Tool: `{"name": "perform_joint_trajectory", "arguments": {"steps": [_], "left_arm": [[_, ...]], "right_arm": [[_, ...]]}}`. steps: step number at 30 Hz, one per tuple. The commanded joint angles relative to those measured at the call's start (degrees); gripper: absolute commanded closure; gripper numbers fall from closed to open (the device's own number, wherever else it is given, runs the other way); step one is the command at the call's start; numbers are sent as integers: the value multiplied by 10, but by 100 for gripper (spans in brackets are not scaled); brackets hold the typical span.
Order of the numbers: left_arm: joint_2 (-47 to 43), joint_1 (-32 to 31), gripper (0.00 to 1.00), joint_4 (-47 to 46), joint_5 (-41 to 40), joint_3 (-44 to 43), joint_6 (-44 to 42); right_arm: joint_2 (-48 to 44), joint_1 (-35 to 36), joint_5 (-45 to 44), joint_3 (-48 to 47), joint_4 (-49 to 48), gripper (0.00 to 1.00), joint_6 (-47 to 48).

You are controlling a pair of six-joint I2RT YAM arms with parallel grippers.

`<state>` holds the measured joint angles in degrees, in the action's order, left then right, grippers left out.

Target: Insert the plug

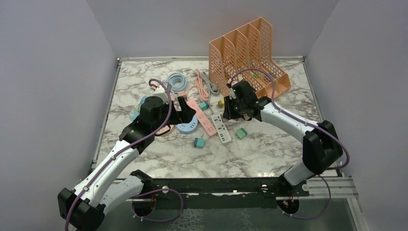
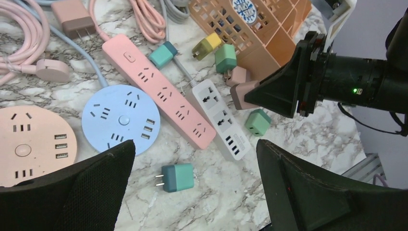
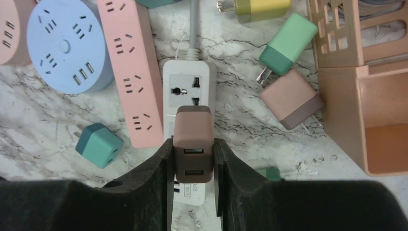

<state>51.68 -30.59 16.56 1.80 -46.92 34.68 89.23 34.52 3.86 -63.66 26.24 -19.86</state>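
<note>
A brown plug (image 3: 193,144) with two USB ports facing the camera sits between the fingers of my right gripper (image 3: 193,154), which is shut on it. It hangs over the lower socket of the white power strip (image 3: 188,82). The left wrist view shows the same plug (image 2: 243,94) held a little above the strip (image 2: 219,113). My left gripper (image 2: 195,159) stands wide open and holds nothing. Below it, a teal plug (image 2: 178,177) lies on the marble. From above, both grippers (image 1: 185,109) (image 1: 231,108) flank the strip (image 1: 221,127).
A pink power strip (image 3: 132,72), a round blue socket hub (image 3: 65,45) and a round pink hub (image 2: 29,144) lie left of the white strip. Several small plugs, green (image 3: 287,45), brown (image 3: 291,98), yellow (image 3: 262,8) and teal (image 3: 98,144), are scattered about. An orange file rack (image 1: 250,53) and coiled cables (image 1: 190,84) sit behind.
</note>
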Motion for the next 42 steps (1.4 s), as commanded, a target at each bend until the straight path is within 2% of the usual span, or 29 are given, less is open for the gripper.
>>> {"name": "perform_joint_trajectory", "arguments": {"steps": [1,30,37,42], "left_arm": [[-17,2,1,25,-10,18,-28],[-4,2,1,-6,9,57,-6],[7,2,1,-6,5,50,-14],[8,2,1,-2,-4,44,-22]], "right_arm": [[14,5,-29,-21,-33,93,36],[106,40,-79,-73,11,94,90],[148,62,-121,-109,65,94,85],[218,69,-155,-150,165,95,47]]}}
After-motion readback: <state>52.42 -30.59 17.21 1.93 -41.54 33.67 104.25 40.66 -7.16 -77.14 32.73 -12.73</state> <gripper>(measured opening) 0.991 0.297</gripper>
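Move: The socket at the white power strip's far end lies about 2 cm ahead, 4 cm left and 8 cm below the right hand, which already holds the brown plug. The pink power strip's middle is some 10 cm left and 1 cm ahead of this hand; the loose brown plug is about 4 cm right and 2 cm ahead, the light green plug some 7 cm right and 5 cm back. From the left hand, that socket is roughly 5 cm ahead, 11 cm right and 21 cm below. The brown plug, still pinched in the right gripper, is carried down about 3 cm and a little over 2 cm each forward and left, towards the white strip's far socket, the wrist meanwhile tipping some 15 degrees so that the fingers point more steeply down. The left hand, empty and wide open, sinks about 5 cm. ##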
